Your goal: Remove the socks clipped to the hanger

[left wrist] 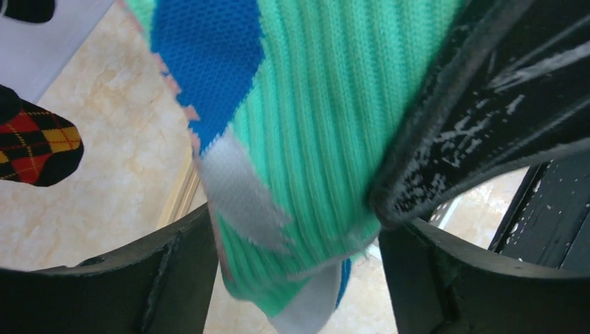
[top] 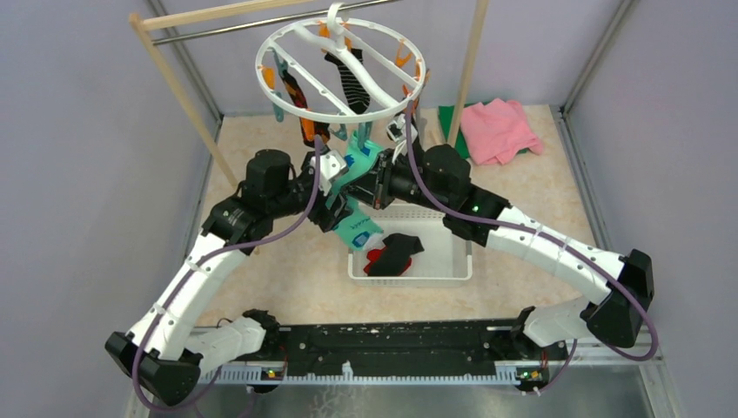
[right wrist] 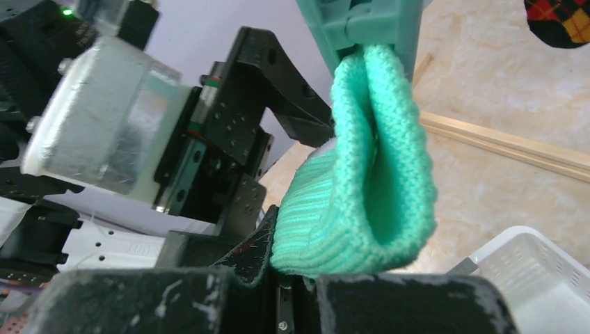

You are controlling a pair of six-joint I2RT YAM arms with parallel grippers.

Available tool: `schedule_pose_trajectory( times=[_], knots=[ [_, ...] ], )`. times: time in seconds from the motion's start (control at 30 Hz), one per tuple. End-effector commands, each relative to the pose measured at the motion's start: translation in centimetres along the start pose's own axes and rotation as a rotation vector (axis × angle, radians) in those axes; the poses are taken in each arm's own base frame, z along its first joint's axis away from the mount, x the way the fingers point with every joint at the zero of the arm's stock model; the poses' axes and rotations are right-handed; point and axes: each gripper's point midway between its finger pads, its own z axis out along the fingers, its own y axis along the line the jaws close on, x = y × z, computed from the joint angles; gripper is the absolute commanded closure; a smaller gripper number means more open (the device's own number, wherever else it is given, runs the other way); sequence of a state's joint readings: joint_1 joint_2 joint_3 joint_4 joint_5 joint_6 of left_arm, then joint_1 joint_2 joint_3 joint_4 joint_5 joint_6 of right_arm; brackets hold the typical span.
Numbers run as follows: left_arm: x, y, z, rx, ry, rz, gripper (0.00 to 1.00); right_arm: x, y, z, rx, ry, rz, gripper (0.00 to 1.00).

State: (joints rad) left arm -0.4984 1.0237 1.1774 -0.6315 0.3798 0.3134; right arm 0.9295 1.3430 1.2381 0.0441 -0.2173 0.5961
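Note:
The white round hanger [top: 287,39] hangs from the rack at the back. An argyle sock [top: 296,94] and a striped sock [top: 351,83] dangle from its clips. A teal sock [top: 357,222] with blue and white marks hangs lower, its cuff [right wrist: 369,174] held in a teal clip [right wrist: 369,24]. My right gripper [right wrist: 306,275] is shut, pinching the folded cuff edge. My left gripper [left wrist: 296,236] stands open around the sock's lower part [left wrist: 313,125], one finger on each side. The right gripper's finger [left wrist: 431,160] presses the sock from the right.
A white slotted basket [top: 461,261] below the arms holds a black sock [top: 396,252] and a red one [top: 374,255]. Pink cloth [top: 496,129] and green cloth [top: 448,117] lie at back right. Wooden rack posts [top: 178,87] flank the hanger.

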Motion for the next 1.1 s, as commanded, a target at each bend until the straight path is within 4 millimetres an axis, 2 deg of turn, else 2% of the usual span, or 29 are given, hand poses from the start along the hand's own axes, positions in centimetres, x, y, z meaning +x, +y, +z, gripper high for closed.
schedule_pose_trajectory(
  times=[0.0, 0.1, 0.13, 0.2, 0.23, 0.27, 0.33, 0.43, 0.5, 0.67, 0.83, 1.07],
  knots=[
    [-1.3, 0.0, 0.7, 0.034, -0.046, 0.044, 0.25, -2.0, 2.9, -0.8, -0.088, -0.057, -0.002, 1.0],
    [-1.2, -0.2, 0.7, 0.038, -0.052, 0.031, 0.56, -2.2, 2.8, -1.1, -0.079, -0.063, -0.005, 0.99],
    [-1.1, -0.3, 0.7, 0.04, -0.052, 0.021, 0.68, -2.3, 2.8, -1.2, -0.074, -0.065, -0.01, 0.95],
    [-1.1, -0.6, 0.6, 0.053, -0.055, 0.015, 0.83, -2.9, 2.2, -1.5, -0.027, -0.086, -0.024, 0.77],
    [-1.1, -0.7, 0.6, 0.057, -0.055, 0.01, 0.87, -3.3, 1.7, -1.7, 0.006, -0.102, -0.036, 0.64],
    [-1.0, -0.7, 0.6, 0.059, -0.054, 0.007, 0.89, -3.9, 1.2, -2.0, 0.04, -0.124, -0.049, 0.57],
    [-1.1, -0.8, 0.5, 0.061, -0.055, 0.004, 0.89, -5.3, 0.5, -2.6, 0.102, -0.174, -0.083, 0.48],
    [-1.2, -0.9, 0.5, 0.066, -0.055, -0.002, 0.89, -7.7, 0.1, -2.9, 0.156, -0.241, -0.135, 0.39],
    [-1.6, -1.0, 0.4, 0.072, -0.06, -0.009, 0.89, -8.4, -0.3, -2.8, 0.19, -0.24, -0.165, 0.36],
    [-2.3, -1.3, 0.1, 0.087, -0.076, -0.019, 0.89, -11.0, -0.4, -2.8, 0.197, -0.267, -0.211, 0.34],
    [-2.4, -1.5, -0.1, 0.094, -0.08, -0.025, 0.89, -12.6, -0.3, -2.7, 0.139, -0.273, -0.218, 0.34],
    [-2.9, -1.5, -0.2, 0.094, -0.089, -0.033, 0.89, -12.8, -0.3, -1.6, 0.111, -0.252, -0.209, 0.37]
  ],
)
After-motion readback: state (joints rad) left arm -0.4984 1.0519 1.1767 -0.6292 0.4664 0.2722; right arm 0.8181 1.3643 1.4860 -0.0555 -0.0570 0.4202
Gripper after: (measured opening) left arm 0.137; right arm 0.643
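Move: The turquoise sock hangs between the left gripper's open fingers, its middle about 2 cm to the right, 1 cm ahead and 4 cm above. The right gripper pinches it; from there, the sock's clip is roughly 6 cm ahead, 1 cm right and 8 cm up, with the hanger's near rim 4 cm above the clip. The plaid sock is 15 cm ahead, 10 cm left, level; the basket 3 cm ahead, 12 cm right, 31 cm below. Close the left gripper on the turquoise sock and hold it nearly still. Once it grips, open the right fingers to about two thirds to let go of the cuff, then take that hand some 8 cm up, 7 cm forward and 5 cm right, turning it about 15 degrees clockwise and tipping the fingertips up, until the open fingers stand either side of the clip. ##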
